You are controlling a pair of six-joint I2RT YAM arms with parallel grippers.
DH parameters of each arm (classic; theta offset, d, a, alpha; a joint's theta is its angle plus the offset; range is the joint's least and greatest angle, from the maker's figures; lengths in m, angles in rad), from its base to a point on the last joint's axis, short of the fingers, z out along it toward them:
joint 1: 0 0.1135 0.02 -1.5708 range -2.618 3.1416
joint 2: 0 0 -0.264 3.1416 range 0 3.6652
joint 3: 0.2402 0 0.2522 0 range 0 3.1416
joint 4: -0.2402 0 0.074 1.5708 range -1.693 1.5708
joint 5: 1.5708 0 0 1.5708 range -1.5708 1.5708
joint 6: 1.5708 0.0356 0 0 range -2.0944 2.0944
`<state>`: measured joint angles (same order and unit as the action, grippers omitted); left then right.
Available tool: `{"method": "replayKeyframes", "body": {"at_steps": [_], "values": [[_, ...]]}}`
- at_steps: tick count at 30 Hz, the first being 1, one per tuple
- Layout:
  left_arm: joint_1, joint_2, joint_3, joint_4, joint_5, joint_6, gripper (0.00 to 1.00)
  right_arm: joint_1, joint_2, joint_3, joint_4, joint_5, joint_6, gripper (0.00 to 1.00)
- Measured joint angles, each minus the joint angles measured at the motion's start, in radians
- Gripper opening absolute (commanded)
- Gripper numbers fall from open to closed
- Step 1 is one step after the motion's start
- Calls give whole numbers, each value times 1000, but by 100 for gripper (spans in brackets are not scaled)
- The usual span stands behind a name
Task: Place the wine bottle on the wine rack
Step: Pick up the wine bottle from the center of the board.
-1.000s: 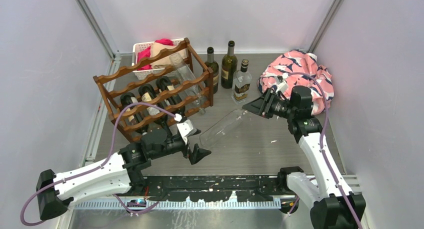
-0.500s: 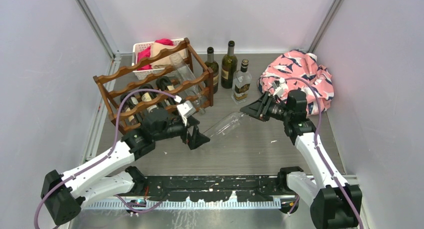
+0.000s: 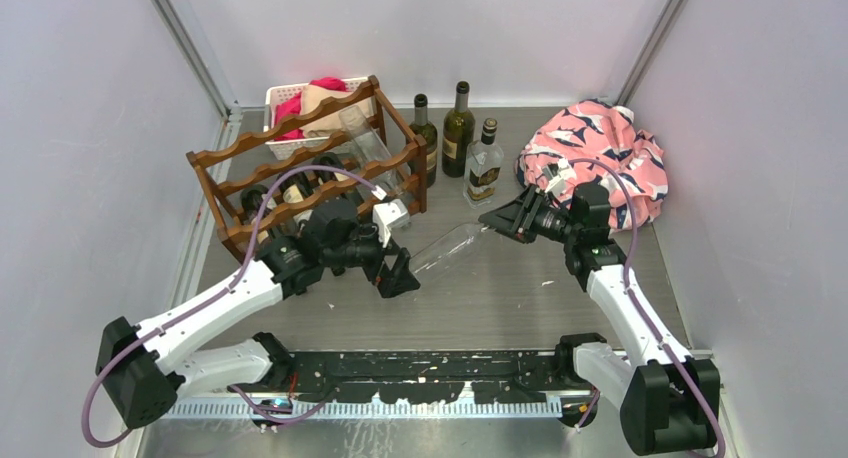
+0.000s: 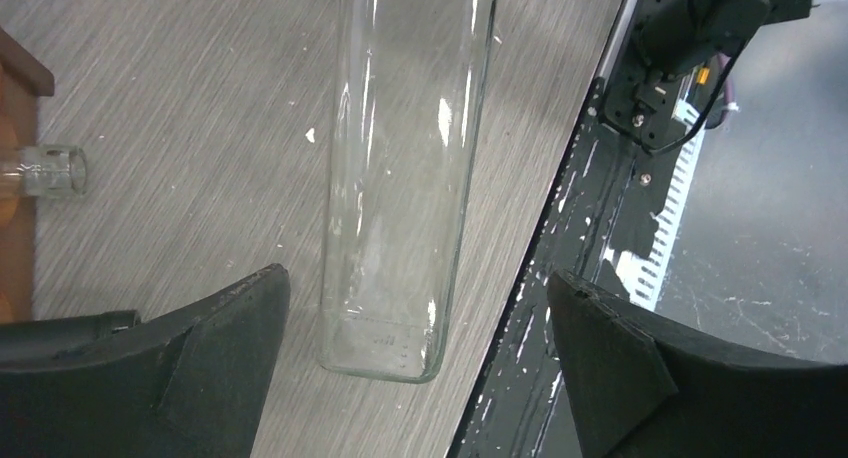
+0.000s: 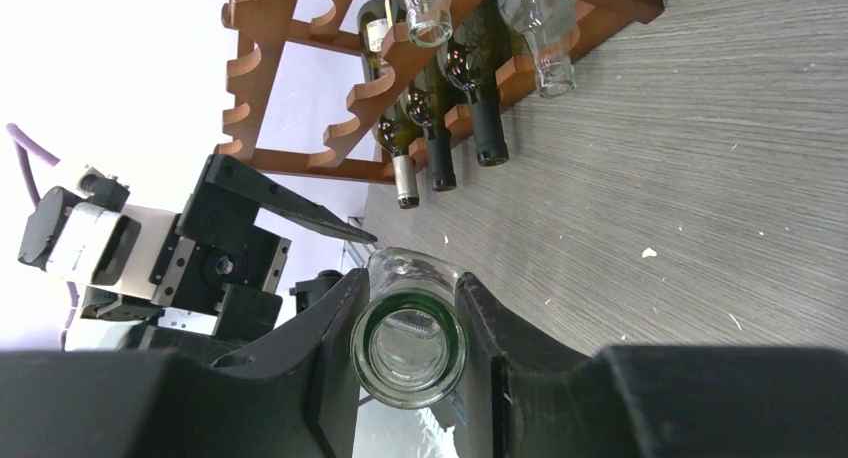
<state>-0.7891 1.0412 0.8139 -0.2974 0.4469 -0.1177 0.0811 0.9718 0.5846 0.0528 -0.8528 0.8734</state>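
Observation:
A clear, empty wine bottle (image 3: 450, 248) slants over the table's middle. My right gripper (image 3: 497, 221) is shut on its neck. In the right wrist view the bottle's mouth (image 5: 408, 343) sits clamped between the two fingers of the right gripper (image 5: 410, 308). My left gripper (image 3: 397, 270) is open at the bottle's base. In the left wrist view that base (image 4: 385, 328) lies between the wide-spread fingers of the left gripper (image 4: 415, 298), touching neither. The reddish-brown wine rack (image 3: 300, 173) stands at the back left, several bottles lying in it (image 5: 290, 38).
Two dark bottles (image 3: 458, 128) and a clear labelled one (image 3: 484, 168) stand at the back. A white basket (image 3: 285, 96) with pink cloth sits behind the rack. A pink patterned cloth (image 3: 600, 148) lies at the back right. A black rail (image 3: 430, 368) runs along the near edge.
My left arm has shifted slightly and turned its open gripper a little at the bottle's base. The right gripper has sunk slightly with the bottle.

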Motion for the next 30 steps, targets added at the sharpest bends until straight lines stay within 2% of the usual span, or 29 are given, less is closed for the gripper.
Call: {"method": "replayKeyframes", "body": {"at_steps": [16,22,23,25,26,27,28,30], "values": [[0,176,37,27,70,111,94,0,3,-26,63,-15,33,1],[0,194,8,131,104,132,84,0,3,-40,110,-27,67,1],[0,195,0,149,109,134,80,0,3,-40,114,-29,71,1],[0,195,-14,176,121,142,62,0,3,-40,120,-32,75,1],[0,196,-18,185,125,150,46,0,3,-40,122,-33,76,1],[0,198,-19,190,131,158,27,0,3,-41,124,-34,77,1],[0,200,-18,187,130,161,2,0,3,-41,126,-36,77,1],[13,212,-8,169,129,175,0,0,2,-44,132,-42,68,14]]}}
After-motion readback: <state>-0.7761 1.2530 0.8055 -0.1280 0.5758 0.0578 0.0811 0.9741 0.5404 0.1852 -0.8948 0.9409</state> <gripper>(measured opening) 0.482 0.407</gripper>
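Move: My right hand already holds the clear wine bottle by its neck; the bottle's middle is about 9 cm to that hand's left, 4 cm back and 5 cm below. From my open left hand, the same middle lies some 9 cm right, 5 cm ahead and 2 cm lower, with the base end nearest me. The wine rack stands about 20 cm ahead and 20 cm left, the labelled clear bottle roughly 29 cm ahead and 19 cm right, both some 8 cm lower. With its fingers wide, my left hand sinks about 4 cm and slides about 3 cm right and slightly forward, bringing the fingers down astride the base end of the clear bottle and turning some 10 degrees clockwise. Right at the end I close them to about half open, pinching the bottle's body from both sides, while my right hand stays nearly still and keeps its grip on the neck. ##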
